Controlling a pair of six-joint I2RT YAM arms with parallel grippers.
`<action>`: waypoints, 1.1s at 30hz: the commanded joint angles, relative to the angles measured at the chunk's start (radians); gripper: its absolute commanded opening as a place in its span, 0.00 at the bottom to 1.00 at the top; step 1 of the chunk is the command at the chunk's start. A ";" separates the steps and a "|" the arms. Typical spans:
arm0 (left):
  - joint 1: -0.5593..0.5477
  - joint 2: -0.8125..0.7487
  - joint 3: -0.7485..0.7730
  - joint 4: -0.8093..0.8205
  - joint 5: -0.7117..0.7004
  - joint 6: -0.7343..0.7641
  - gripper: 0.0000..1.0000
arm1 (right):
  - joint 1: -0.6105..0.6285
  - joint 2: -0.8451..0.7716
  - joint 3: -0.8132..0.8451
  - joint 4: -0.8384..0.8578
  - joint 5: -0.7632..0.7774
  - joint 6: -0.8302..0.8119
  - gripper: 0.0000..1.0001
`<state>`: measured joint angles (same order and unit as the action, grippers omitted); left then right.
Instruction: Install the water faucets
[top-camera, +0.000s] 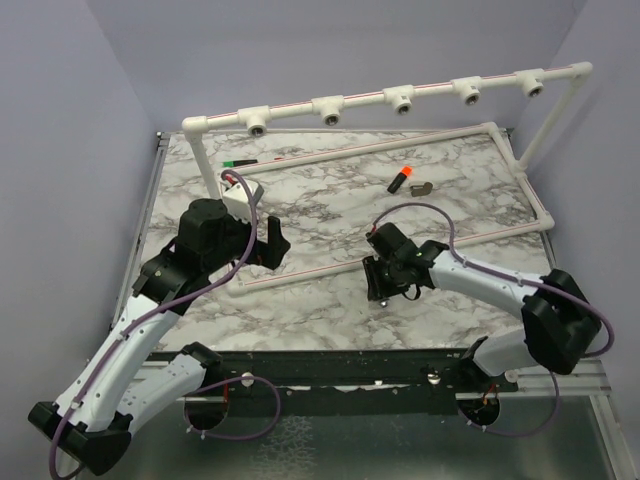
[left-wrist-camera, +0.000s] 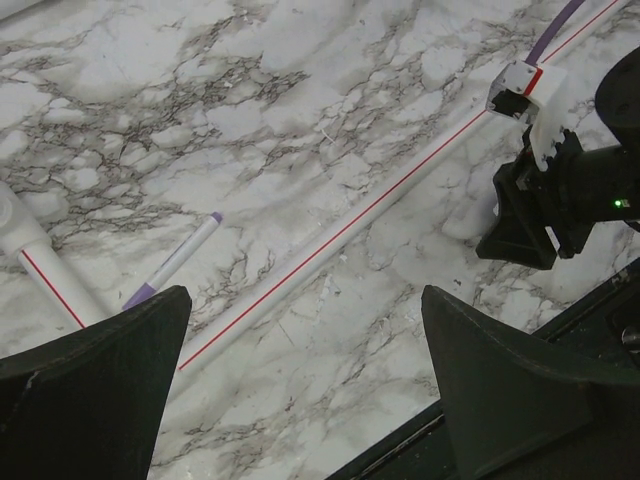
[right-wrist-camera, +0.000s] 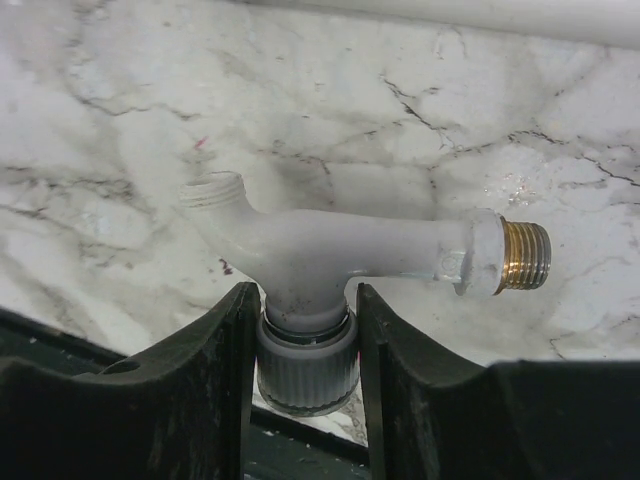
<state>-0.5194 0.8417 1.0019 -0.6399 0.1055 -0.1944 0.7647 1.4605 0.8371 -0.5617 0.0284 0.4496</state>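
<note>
In the right wrist view, the water faucet (right-wrist-camera: 340, 250) has a pale grey body, a threaded spout at the left and a brass threaded stem at the right. It lies just above the marble table (right-wrist-camera: 120, 120). My right gripper (right-wrist-camera: 305, 300) is shut on its ribbed round knob, one finger on each side. From above, that gripper (top-camera: 385, 285) points down near the table's front middle and hides the faucet. My left gripper (top-camera: 272, 245) stands open over bare marble at the left, with nothing between its fingers (left-wrist-camera: 100, 370).
A white pipe rail with several tee sockets (top-camera: 400, 100) spans the back on upright posts. The frame's white front pipe with a red line (left-wrist-camera: 330, 245) lies between the arms. A black stick with an orange tip (top-camera: 402, 180) and a green-tipped pen (top-camera: 238, 161) lie farther back.
</note>
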 joint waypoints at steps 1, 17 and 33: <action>-0.002 -0.005 0.055 -0.028 0.004 0.041 0.99 | 0.010 -0.123 0.029 0.045 -0.084 -0.091 0.00; -0.003 0.078 0.163 -0.098 0.042 -0.038 0.99 | 0.012 -0.370 0.013 0.315 -0.514 -0.585 0.01; -0.002 0.123 0.178 -0.153 0.289 -0.150 0.99 | 0.068 -0.270 0.164 0.062 -0.924 -1.384 0.01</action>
<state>-0.5194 0.9649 1.1690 -0.7631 0.2752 -0.3004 0.8154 1.1389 0.9272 -0.3679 -0.7708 -0.6796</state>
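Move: At the right fingertips, already gripped by its grey knob just over the table, is the faucet. The open left gripper hangs about 20 cm to the left, 3 cm farther out and some 22 cm above that hand; the near rail crosses roughly 8 cm ahead and 2 cm lower. The marker lies 24 cm left, 9 cm ahead and 3 cm lower. From the left hand the faucet is about 20 cm right, 3 cm back and 22 cm down. Carrying the faucet up by its knob, the right hand climbs nearly 18 cm while going about 10 cm left towards the left gripper, late on also drawing back; its wrist turns counter-clockwise and the down-pointing fingers swing up to point left, grip kept. The left hand, wide open, rises 2 cm, then eases 3 cm right, tipping slightly down. ##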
